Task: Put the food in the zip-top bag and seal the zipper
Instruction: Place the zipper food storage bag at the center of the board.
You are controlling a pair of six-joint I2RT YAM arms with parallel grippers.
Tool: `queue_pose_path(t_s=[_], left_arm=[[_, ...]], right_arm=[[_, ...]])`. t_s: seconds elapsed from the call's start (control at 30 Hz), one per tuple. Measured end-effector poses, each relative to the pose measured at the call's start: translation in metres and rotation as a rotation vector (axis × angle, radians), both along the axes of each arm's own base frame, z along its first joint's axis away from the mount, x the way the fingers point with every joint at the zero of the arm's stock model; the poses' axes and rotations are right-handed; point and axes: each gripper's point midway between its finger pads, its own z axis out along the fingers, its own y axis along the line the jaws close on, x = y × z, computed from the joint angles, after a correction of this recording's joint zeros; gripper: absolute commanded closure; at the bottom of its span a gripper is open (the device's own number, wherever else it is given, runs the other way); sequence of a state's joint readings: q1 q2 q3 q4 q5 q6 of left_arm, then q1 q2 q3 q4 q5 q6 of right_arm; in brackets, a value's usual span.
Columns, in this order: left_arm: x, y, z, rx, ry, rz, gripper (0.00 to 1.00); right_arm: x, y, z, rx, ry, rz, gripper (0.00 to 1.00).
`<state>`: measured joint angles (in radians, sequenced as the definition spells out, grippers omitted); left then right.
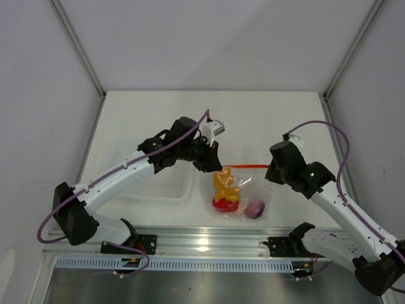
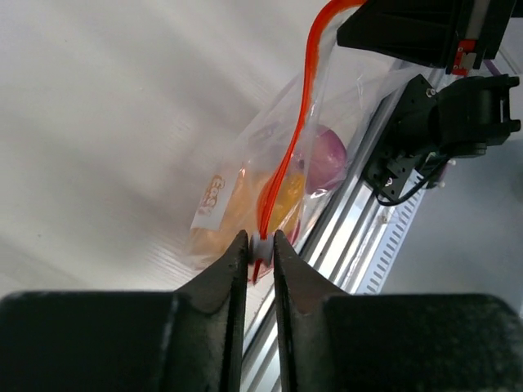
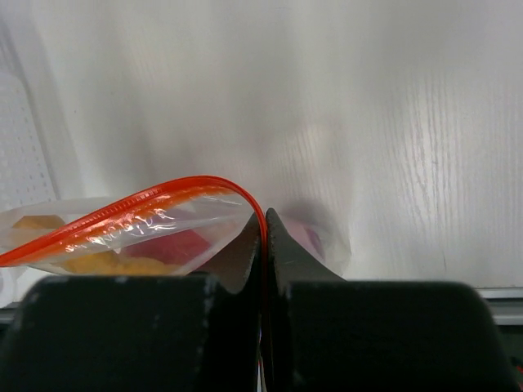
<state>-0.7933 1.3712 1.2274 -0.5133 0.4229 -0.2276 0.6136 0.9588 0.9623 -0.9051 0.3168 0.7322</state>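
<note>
The zip-top bag lies between my two grippers with the food inside: a lumpy orange-yellow piece, a red piece and a round purple piece. Its red-orange zipper runs along the far edge. My left gripper pinches the small white slider at the left end of the zipper, both tips touching it. My right gripper is shut on the zipper at the bag's right end. Through the plastic, the left wrist view shows the purple piece and the orange-yellow one.
A rigid clear tray with a dotted base lies left of the bag, under my left arm. A metal rail runs along the table's near edge. White walls close in the back and sides. The right arm fills the upper right of the left wrist view.
</note>
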Motion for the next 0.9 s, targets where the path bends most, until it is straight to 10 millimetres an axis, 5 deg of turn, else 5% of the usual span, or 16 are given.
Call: queue_pose_path(t_s=[0.13,0.23,0.37,0.5,0.63,0.73,0.77,0.8,0.9], left_arm=[[0.008,-0.002,0.009,-0.013,-0.032,0.024,0.43],[0.015,-0.002,0.016,-0.026,-0.065,0.042,0.03],[0.023,0.005,0.032,-0.044,-0.124,0.103,0.01],[0.023,0.024,0.077,-0.148,-0.258,0.184,0.01],[-0.009,0.059,0.122,-0.348,-0.386,0.229,0.01],[-0.033,0.079,0.137,-0.445,-0.418,0.236,0.01],[-0.038,0.082,0.141,-0.468,-0.417,0.235,0.0],[-0.041,0.083,0.142,-0.481,-0.411,0.233,0.01],[-0.045,0.081,0.128,-0.476,-0.357,0.227,0.0]], right_arm=[[0.005,-0.011,-0.001,0.0,0.007,-0.023,1.0],[0.007,-0.017,-0.003,0.0,0.015,-0.031,1.0],[0.013,-0.021,-0.006,0.012,0.024,-0.038,1.0],[0.026,-0.028,-0.012,0.018,0.039,-0.058,1.0],[0.046,-0.045,-0.026,0.013,0.081,-0.107,1.0],[0.062,-0.061,-0.036,-0.014,0.126,-0.141,1.0],[0.067,-0.065,-0.038,-0.024,0.135,-0.145,0.95],[0.073,-0.068,-0.039,-0.031,0.142,-0.149,0.73],[0.093,-0.072,-0.036,-0.048,0.14,-0.142,0.3]])
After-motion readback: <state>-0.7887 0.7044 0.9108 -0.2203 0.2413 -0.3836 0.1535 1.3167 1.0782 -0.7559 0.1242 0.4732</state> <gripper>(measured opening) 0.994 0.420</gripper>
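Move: Between the pads of both hands are the ends of the red zipper. The spot where the bag is laid has its middle about 20 cm right, 2 cm back and 11 cm below the left hand; from the right hand it is some 6 cm left, 3 cm back, 6 cm below. Inside the bag, the orange food lies 6 cm back and 3 cm right of the left hand, the red pepper 16 cm back and 3 cm right, the onion 19 cm back and 8 cm left of the right hand. Letting go of its zipper corner, the left hand opens wide while easing a little forward, then lifts about 13 cm and swings left and back, tilting up, clear of the bag. The right hand keeps its corner shut in its fingers and draws the bag right, then forward and down, roughly 9 cm forward and 7 cm right in all, and only at the end starts to open. ##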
